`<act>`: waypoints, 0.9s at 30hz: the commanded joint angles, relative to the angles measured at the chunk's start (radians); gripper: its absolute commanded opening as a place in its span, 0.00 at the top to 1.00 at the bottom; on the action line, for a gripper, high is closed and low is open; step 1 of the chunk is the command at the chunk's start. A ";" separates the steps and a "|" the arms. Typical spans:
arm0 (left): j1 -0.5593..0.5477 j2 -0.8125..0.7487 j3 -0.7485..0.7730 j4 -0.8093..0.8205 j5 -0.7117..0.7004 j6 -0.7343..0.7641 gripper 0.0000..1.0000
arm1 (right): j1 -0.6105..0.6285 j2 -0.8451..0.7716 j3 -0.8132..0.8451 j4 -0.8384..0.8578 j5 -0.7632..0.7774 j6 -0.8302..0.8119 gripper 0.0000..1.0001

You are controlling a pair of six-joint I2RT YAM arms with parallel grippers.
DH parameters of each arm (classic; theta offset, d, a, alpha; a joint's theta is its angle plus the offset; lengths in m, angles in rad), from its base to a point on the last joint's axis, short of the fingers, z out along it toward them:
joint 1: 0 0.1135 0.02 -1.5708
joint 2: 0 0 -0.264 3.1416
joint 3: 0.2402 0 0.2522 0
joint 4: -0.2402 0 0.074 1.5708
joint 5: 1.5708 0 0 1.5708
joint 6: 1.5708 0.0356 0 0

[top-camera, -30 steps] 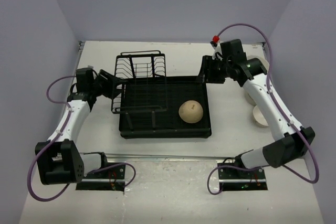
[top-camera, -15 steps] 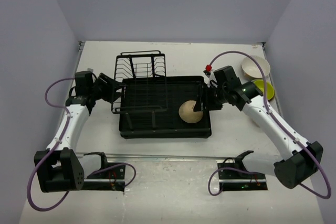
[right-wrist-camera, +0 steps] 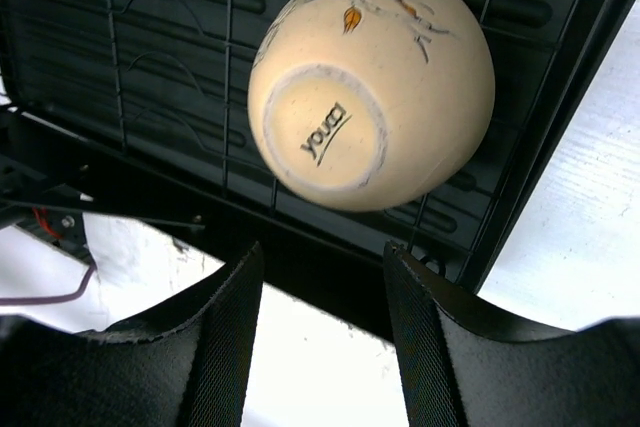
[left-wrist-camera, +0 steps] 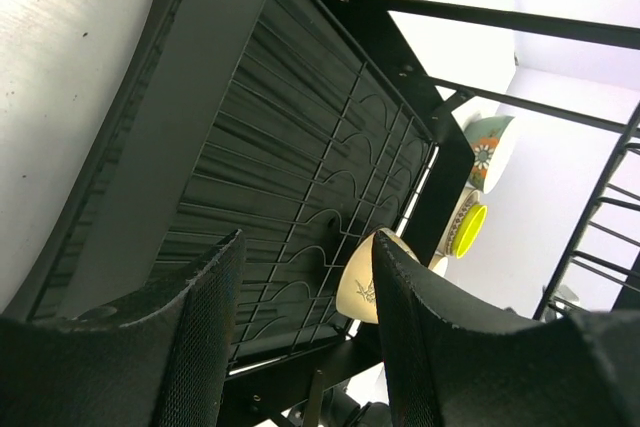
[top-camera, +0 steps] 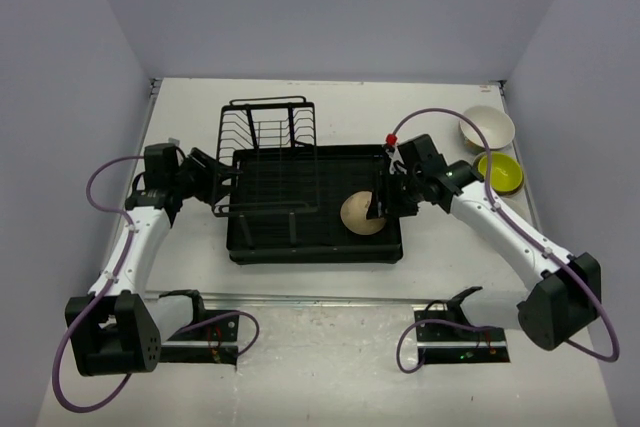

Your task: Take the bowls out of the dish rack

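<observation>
One large beige bowl (top-camera: 360, 215) lies upside down in the right half of the dish rack (top-camera: 310, 255), a black tray with an upright wire holder (top-camera: 268, 137). My right gripper (top-camera: 379, 207) hangs open just at that bowl's right edge. In the right wrist view the beige bowl (right-wrist-camera: 370, 87) shows its foot ring, and the right gripper (right-wrist-camera: 322, 257) is apart from it. My left gripper (top-camera: 222, 183) is open at the rack's left edge, with nothing between the fingers (left-wrist-camera: 205, 327). The left wrist view looks across the tray (left-wrist-camera: 260, 147) to the beige bowl (left-wrist-camera: 360, 282).
Outside the rack at the back right stand a cream bowl (top-camera: 487, 127) and a yellow-green bowl (top-camera: 499, 171). The left wrist view shows the yellow-green bowl (left-wrist-camera: 467, 229) and a teal bowl with an orange flower (left-wrist-camera: 487, 147). Lilac walls close in three sides.
My right arm swung from the rack's back right corner forward and down to the beige bowl, uncovering the bowls at the right. The left arm barely shifted.
</observation>
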 commanded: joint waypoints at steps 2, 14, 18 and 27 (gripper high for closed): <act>0.007 -0.007 -0.004 0.005 0.030 0.028 0.45 | 0.006 0.055 0.030 0.054 0.033 -0.014 0.48; 0.007 -0.016 -0.029 0.022 0.057 0.024 0.44 | 0.010 0.208 0.090 0.136 -0.072 0.008 0.48; 0.004 -0.016 -0.035 0.020 0.072 0.031 0.40 | 0.022 0.261 0.136 0.137 -0.088 0.009 0.48; -0.091 0.012 0.003 0.040 0.035 0.054 0.23 | 0.053 0.363 0.238 0.139 -0.138 0.022 0.48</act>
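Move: The cream bowl lies upside down in the rack, its middle about 3 cm to the right hand's left, 2 cm ahead and 5 cm below. The yellow bowl stands roughly 24 cm to that hand's right and 9 cm ahead, some 7 cm lower. The raised wire shelf is centred about 20 cm left and 6 cm ahead, near hand height. From the left hand, the cream bowl lies some 25 cm right, 6 cm back and 6 cm lower. Sinking 3 cm, then sweeping left and forward, the right hand pushes the cream bowl; the left fingers open wider. ##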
